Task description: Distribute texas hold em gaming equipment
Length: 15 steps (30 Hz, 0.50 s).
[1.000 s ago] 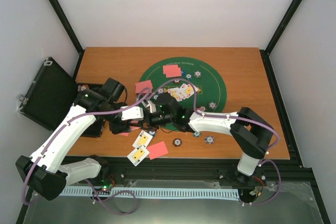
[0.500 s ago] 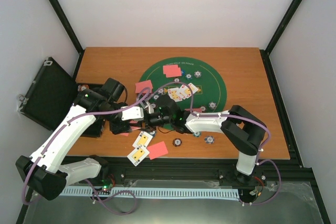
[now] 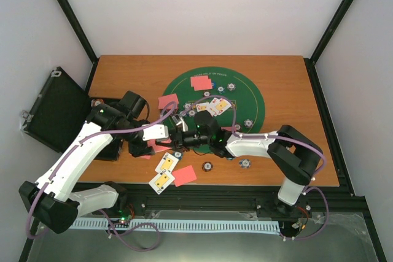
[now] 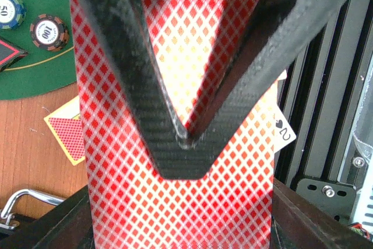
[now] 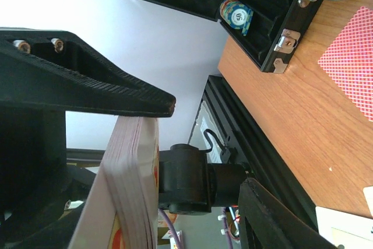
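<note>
My left gripper (image 4: 183, 139) is shut on a thick deck of red-backed playing cards (image 4: 175, 202) and holds it above the table's near left part (image 3: 161, 145). My right gripper (image 5: 210, 147) reaches in from the right (image 3: 179, 138) and straddles the deck (image 5: 131, 185). Its upper finger (image 5: 140, 100) rests on the deck's edge. The lower finger (image 5: 274, 214) stands well off, so the jaws are open. Striped poker chips (image 4: 49, 31) lie on the green mat (image 3: 245, 99).
The black hinged case (image 3: 58, 108) lies open at the left with a chip (image 5: 236, 16) inside. Face-up cards (image 3: 212, 107) and red-backed cards (image 3: 200, 81) lie on the mat. More cards (image 3: 166, 164) and chips (image 3: 208, 167) lie near the front edge.
The right gripper's jaws have narrowed around the deck, and its arm shifted slightly. The left arm and the deck have stayed put.
</note>
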Each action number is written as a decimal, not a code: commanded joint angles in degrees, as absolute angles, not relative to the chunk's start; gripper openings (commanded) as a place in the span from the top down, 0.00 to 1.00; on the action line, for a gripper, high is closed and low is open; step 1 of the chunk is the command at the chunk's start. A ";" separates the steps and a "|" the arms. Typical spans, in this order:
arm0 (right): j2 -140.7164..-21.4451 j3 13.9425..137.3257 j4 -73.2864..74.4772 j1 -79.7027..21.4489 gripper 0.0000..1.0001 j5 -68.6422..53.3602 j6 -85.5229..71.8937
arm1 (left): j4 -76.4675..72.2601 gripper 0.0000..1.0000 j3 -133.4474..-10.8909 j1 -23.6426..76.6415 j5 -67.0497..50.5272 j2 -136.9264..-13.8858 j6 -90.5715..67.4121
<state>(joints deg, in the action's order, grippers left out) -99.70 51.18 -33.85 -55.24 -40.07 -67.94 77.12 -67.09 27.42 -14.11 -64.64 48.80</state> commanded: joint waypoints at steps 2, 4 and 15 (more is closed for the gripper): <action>-97.68 48.48 -25.63 -53.96 0.54 -36.86 -65.22 | 77.88 0.83 -69.98 27.69 -15.49 -63.96 48.62; -96.62 48.52 -24.19 -53.96 0.57 -36.43 -64.48 | 77.74 0.83 -69.90 27.69 -15.26 -64.12 48.66; -90.42 50.05 -13.95 -53.72 0.87 -33.33 -60.56 | 76.08 0.83 -68.86 27.69 -14.90 -64.55 48.27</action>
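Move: The deck, its red backs facing up, is in the left hand's grip, its middle about 4 cm right of and 1 cm below that hand. For the right hand, that same deck lies about 4 cm to the left, level fore and aft and roughly 1 cm lower. On the table some 18 cm below the right hand, a green chip sits about 6 cm back and 1 cm right, and the nearer face-up card 9 cm back and 4 cm left. Rightward and then increasingly upward, about 2 cm each way, the right hand draws off from the deck with its finger on the top card's back, tipping only some 5 degrees. Its fingers close from half open to nearly shut, pinching the top card. The left hand stays in place and keeps its grip on the deck's sides. ##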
